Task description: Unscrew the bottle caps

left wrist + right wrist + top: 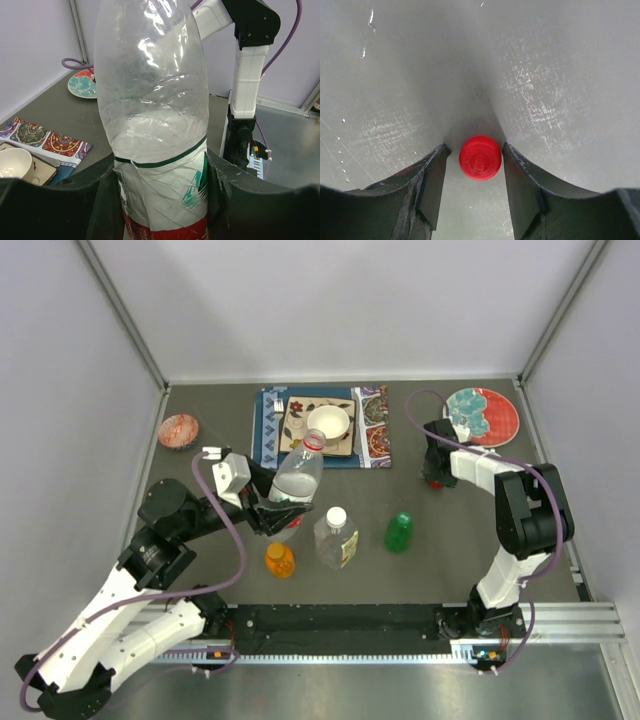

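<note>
My left gripper (271, 519) (159, 167) is shut on the labelled lower body of a clear bottle (297, 480) (150, 100) with a red and white label, held tilted above the table, neck pointing toward the back. A red cap (480, 157) lies on the table between the fingers of my right gripper (436, 480) (474, 148), which is open with a small gap on each side of the cap. A larger clear bottle (335, 538) with a white cap (337, 515), a green bottle (399, 532) and a squat orange bottle (280, 560) stand near the front.
A white bowl (328, 422) sits on a tray over a patterned mat (372, 435) at the back centre. A red and teal plate (483, 416) lies at the back right, a small pink dish (179, 430) at the back left. Grey walls enclose the table.
</note>
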You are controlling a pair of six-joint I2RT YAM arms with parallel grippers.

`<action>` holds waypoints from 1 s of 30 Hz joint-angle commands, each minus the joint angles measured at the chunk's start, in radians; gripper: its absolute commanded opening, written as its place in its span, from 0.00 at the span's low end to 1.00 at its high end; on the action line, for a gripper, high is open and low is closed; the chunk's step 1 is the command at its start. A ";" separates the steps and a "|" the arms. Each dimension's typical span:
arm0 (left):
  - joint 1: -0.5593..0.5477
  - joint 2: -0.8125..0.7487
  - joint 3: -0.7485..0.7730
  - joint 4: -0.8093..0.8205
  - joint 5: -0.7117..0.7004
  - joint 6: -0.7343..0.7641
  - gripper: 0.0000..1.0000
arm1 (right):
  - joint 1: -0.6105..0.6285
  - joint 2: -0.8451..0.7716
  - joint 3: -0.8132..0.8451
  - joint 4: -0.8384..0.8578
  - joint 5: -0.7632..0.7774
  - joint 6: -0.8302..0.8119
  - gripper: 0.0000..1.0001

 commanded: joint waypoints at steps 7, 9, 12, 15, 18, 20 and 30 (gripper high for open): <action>0.003 0.014 -0.020 0.074 0.010 -0.010 0.55 | -0.009 -0.049 -0.023 -0.003 -0.045 0.014 0.61; 0.003 0.014 -0.021 0.074 0.006 -0.010 0.55 | -0.008 -0.101 -0.013 -0.003 -0.051 0.026 0.69; 0.005 0.024 -0.023 0.074 0.005 -0.010 0.55 | -0.011 -0.225 0.067 -0.059 -0.068 0.046 0.79; 0.005 0.035 -0.020 0.081 0.008 -0.013 0.55 | -0.008 -0.343 0.189 -0.122 -0.103 0.052 0.83; 0.003 0.050 -0.018 0.092 0.006 -0.018 0.55 | 0.018 -0.445 0.288 -0.144 -0.159 0.048 0.85; 0.003 0.061 -0.013 0.097 0.006 -0.018 0.56 | 0.078 -0.494 0.320 -0.138 -0.229 0.022 0.86; 0.002 0.158 0.040 0.107 0.026 -0.030 0.57 | 0.330 -0.764 0.320 0.118 -0.597 -0.015 0.99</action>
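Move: The red cap lies flat on the table right at the right hand's point, between fingertips that have already begun to part. From that hand the green bottle stands roughly 10 cm to the left and 14 cm back, and the plate about 12 cm right and 17 cm ahead. The uncapped bottle in the left gripper is some 28 cm left, 23 cm back and 40 cm higher. From the left hand, the cap lies about 24 cm ahead, 28 cm right and 37 cm down. The red cap is left on the table as the right fingers spread from half to wide open. That hand pauses low over it, then climbs fast, some 40 cm, swinging left and finally back towards the held bottle, its wrist tipping up and turning left out of its downward point. The left hand keeps its grip on the bottle and eases it down, forward and right by a few centimetres each way. ##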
